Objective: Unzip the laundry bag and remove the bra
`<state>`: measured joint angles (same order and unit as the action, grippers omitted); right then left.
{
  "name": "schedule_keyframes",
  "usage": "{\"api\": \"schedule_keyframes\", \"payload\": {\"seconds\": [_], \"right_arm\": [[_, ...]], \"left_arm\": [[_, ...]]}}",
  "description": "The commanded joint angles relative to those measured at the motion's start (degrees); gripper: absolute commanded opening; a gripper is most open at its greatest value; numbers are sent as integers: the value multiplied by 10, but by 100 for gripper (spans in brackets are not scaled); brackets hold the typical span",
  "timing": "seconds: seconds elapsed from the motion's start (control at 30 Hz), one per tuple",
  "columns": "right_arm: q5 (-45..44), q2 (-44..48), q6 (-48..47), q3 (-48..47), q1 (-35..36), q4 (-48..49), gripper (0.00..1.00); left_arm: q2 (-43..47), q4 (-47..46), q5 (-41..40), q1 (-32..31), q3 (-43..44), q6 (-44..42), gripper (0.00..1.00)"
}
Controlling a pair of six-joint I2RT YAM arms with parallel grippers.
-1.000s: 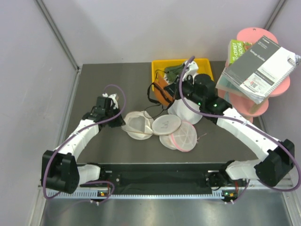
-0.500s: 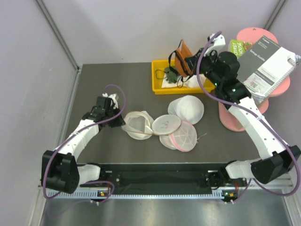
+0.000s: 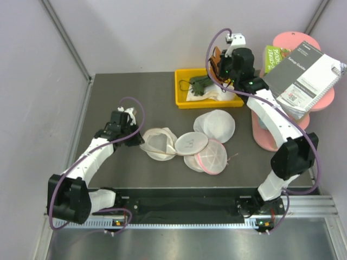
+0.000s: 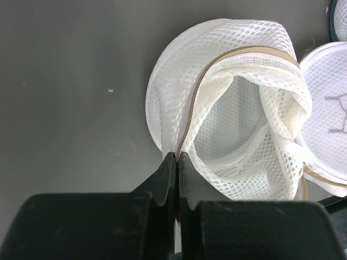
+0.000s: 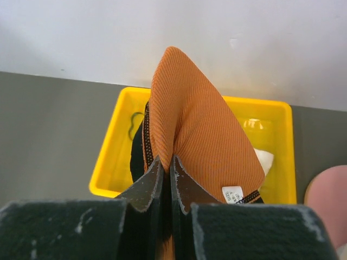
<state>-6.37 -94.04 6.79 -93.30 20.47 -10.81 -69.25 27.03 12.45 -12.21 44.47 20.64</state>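
Note:
The laundry bag [image 4: 238,114], white mesh with a beige-tan rim, lies unzipped and gaping on the table, left of the other pods [image 3: 158,144]. My left gripper [image 4: 177,158] is shut on its tan rim at the near left edge [image 3: 142,142]. An orange ribbed bra [image 5: 200,124] with black trim and a small white size tag hangs folded in my right gripper [image 5: 167,162], which is shut on it. That gripper [image 3: 218,58] is raised above the yellow bin [image 3: 181,89] at the back of the table.
The yellow bin [image 5: 111,157] holds dark green and white items [image 3: 201,85]. Three more round mesh bags lie mid-table: a plain white one [image 3: 216,125], one with a dark mark [image 3: 192,142], a pink-rimmed one [image 3: 211,157]. A pink stand with books [image 3: 301,76] is at the right.
My right arm has carried the orange bra from beside the mesh bags up and back over the yellow bin. The left gripper has stayed on the bag's rim.

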Motion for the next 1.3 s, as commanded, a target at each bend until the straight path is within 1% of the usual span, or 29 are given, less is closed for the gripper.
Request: {"api": "schedule_keyframes", "payload": {"seconds": [0.0,0.13,0.2,0.47,0.53,0.57,0.6,0.63,0.67,0.77,0.87,1.0,1.13,1.27], "right_arm": [[-64,-28,-42,-57,-5,14,0],[-108,-64,-64,-75,-4,19,0],[-127,-83,-91,-87,-4,22,0],[-185,-137,-121,-115,-4,33,1],[-188,-153,-125,-123,-4,30,16],[-194,-163,-125,-134,-4,19,40],[-196,-168,-125,-141,-3,13,53],[-196,-172,-125,-155,-3,7,63],[-193,-179,-125,-161,-3,2,78],[-178,-180,-126,-174,-1,-13,94],[-167,-176,-144,-175,8,-14,98],[-149,-164,-155,-176,25,-30,98],[-131,-135,-153,-146,65,-38,98],[-96,-76,-115,-97,120,-58,99]], "left_arm": [[15,-7,-4,0,21,-3,0],[16,-7,-4,-1,20,-3,0],[17,-8,-4,-1,19,-3,0],[18,-8,-2,-1,19,-3,0],[18,-9,-1,-1,19,-3,0],[18,-8,-1,-1,19,-3,0],[19,-9,-1,-1,19,-4,0],[19,-8,-1,-1,19,-4,0],[19,-8,-1,-1,19,-4,0],[21,-8,-1,-1,18,-4,0],[22,-9,-1,-1,19,-4,0],[24,-8,-1,-1,19,-4,0],[25,-8,-2,-1,18,-4,0],[27,-7,-2,-1,18,-4,0]]}}
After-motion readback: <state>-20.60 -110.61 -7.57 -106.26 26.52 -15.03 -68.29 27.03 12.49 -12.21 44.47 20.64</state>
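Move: The right hand already holds the orange bra, high up. The middle of the yellow bin lies about 8 cm ahead of it, 4 cm left and some 30 cm below. In the bin's left part the green bra lies roughly 10 cm ahead and 9 cm left of the hand, and the rear mesh bag is about 10 cm back and 2 cm left. From the left hand the bin is some 29 cm ahead and 30 cm to the right. The right hand carries the orange bra forward about 8 cm while sinking some 6 cm and drifting a little right over the right part of the yellow bin, the wrist rolling its left side down about 20 degrees and turning slightly clockwise. There the fingers open wide and let go of the bra from well above the bin, and the emptied hand then swings left about 6 cm, easing back some 3 cm at about the same height. ##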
